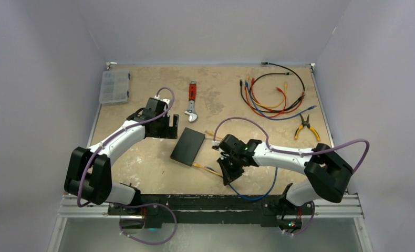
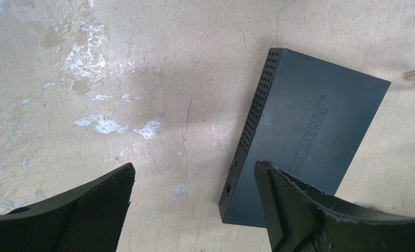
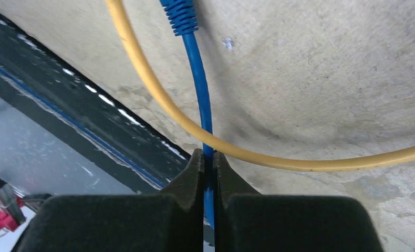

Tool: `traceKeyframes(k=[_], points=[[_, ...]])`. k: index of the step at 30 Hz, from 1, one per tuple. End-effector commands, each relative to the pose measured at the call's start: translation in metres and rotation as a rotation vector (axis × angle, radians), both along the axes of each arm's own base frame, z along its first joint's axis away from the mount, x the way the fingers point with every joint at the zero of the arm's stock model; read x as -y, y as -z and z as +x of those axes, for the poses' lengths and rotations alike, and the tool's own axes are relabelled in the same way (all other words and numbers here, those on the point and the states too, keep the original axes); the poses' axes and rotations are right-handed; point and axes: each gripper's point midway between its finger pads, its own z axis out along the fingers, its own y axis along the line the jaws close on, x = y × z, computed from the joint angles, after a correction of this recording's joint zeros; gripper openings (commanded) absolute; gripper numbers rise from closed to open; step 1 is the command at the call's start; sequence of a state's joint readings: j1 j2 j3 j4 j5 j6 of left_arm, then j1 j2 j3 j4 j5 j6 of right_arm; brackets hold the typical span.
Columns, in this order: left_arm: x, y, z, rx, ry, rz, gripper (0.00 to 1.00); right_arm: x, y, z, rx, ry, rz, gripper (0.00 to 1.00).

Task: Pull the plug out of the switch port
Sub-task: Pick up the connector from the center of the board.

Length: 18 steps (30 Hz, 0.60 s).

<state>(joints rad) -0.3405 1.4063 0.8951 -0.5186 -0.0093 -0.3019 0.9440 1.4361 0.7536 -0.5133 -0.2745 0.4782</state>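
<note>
The switch, a flat black box, lies mid-table. My left gripper hangs open just beyond its far left edge. In the left wrist view its right finger overlaps the switch's near corner. My right gripper is shut on a blue cable, a little right of the switch. The plug's blue boot shows at the frame top, its tip cut off. A yellow cable crosses the blue one and reaches the switch's near edge. Whether any plug sits in a port I cannot tell.
A clear compartment box stands at the far left, a red-handled wrench beyond the switch. A bundle of coloured cables and yellow-handled pliers lie at the far right. The black front rail runs close to my right gripper.
</note>
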Motion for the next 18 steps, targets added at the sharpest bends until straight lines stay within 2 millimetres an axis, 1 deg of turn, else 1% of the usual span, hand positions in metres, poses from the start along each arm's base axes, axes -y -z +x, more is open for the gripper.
traceKeyframes(k=[1,2,4,7,8,10,12,15,17,18], points=[[-0.002,-0.008,0.01,0.03,-0.002,0.008,0.84,0.008,0.0,-0.013,-0.032,-0.083,-0.068,0.0],[-0.002,-0.008,0.01,0.03,0.0,0.007,0.84,0.003,-0.004,-0.019,-0.037,-0.129,-0.045,0.0],[-0.001,-0.008,0.011,0.029,0.0,0.006,0.84,-0.014,-0.017,-0.03,-0.05,-0.224,0.049,0.0],[-0.002,-0.007,0.011,0.027,0.001,0.009,0.84,-0.044,-0.045,-0.051,-0.092,-0.353,0.248,0.0],[-0.002,-0.008,0.011,0.028,-0.001,0.01,0.84,-0.052,-0.053,-0.053,-0.087,-0.383,0.293,0.0],[-0.003,-0.008,0.011,0.029,-0.001,0.012,0.84,-0.064,-0.073,-0.051,-0.052,-0.419,0.372,0.0],[-0.003,-0.008,0.011,0.03,-0.002,0.013,0.84,-0.075,-0.095,-0.047,-0.018,-0.421,0.44,0.0],[-0.003,-0.009,0.011,0.032,-0.004,0.015,0.84,-0.092,-0.129,-0.027,0.071,-0.382,0.528,0.0],[-0.004,-0.01,0.012,0.036,-0.009,0.017,0.84,-0.096,-0.145,-0.006,0.132,-0.34,0.552,0.0],[-0.004,-0.011,0.012,0.041,-0.011,0.018,0.84,-0.094,-0.152,0.01,0.167,-0.298,0.553,0.0]])
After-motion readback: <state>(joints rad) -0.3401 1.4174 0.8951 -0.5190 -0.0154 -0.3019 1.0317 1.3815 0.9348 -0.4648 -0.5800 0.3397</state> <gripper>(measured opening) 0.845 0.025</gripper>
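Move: The right hand already pinches the blue cable close above the table, its blue connector some 5 cm ahead and 7 cm to the left. The yellow cable crosses over the blue one about 1 cm ahead and 1 cm left of the fingertips; the yellow plug in the switch sits roughly 7 cm ahead and 12 cm left, the switch's middle 13 cm ahead and 15 cm left. From the left hand the blue connector lies about 14 cm back, 17 cm right and 6 cm below. Keeping the blue cable pinched in its shut fingers, the right hand first dips slightly and draws back about 5 cm towards the table's near edge, to bring the cable out from under the yellow one. It then sweeps left and climbs, coming forward a little at the end to finish some 10 cm higher and 7 cm farther left, while the wrist turns about 30 degrees, swinging counter-clockwise with the fingers pointing more to the left. ##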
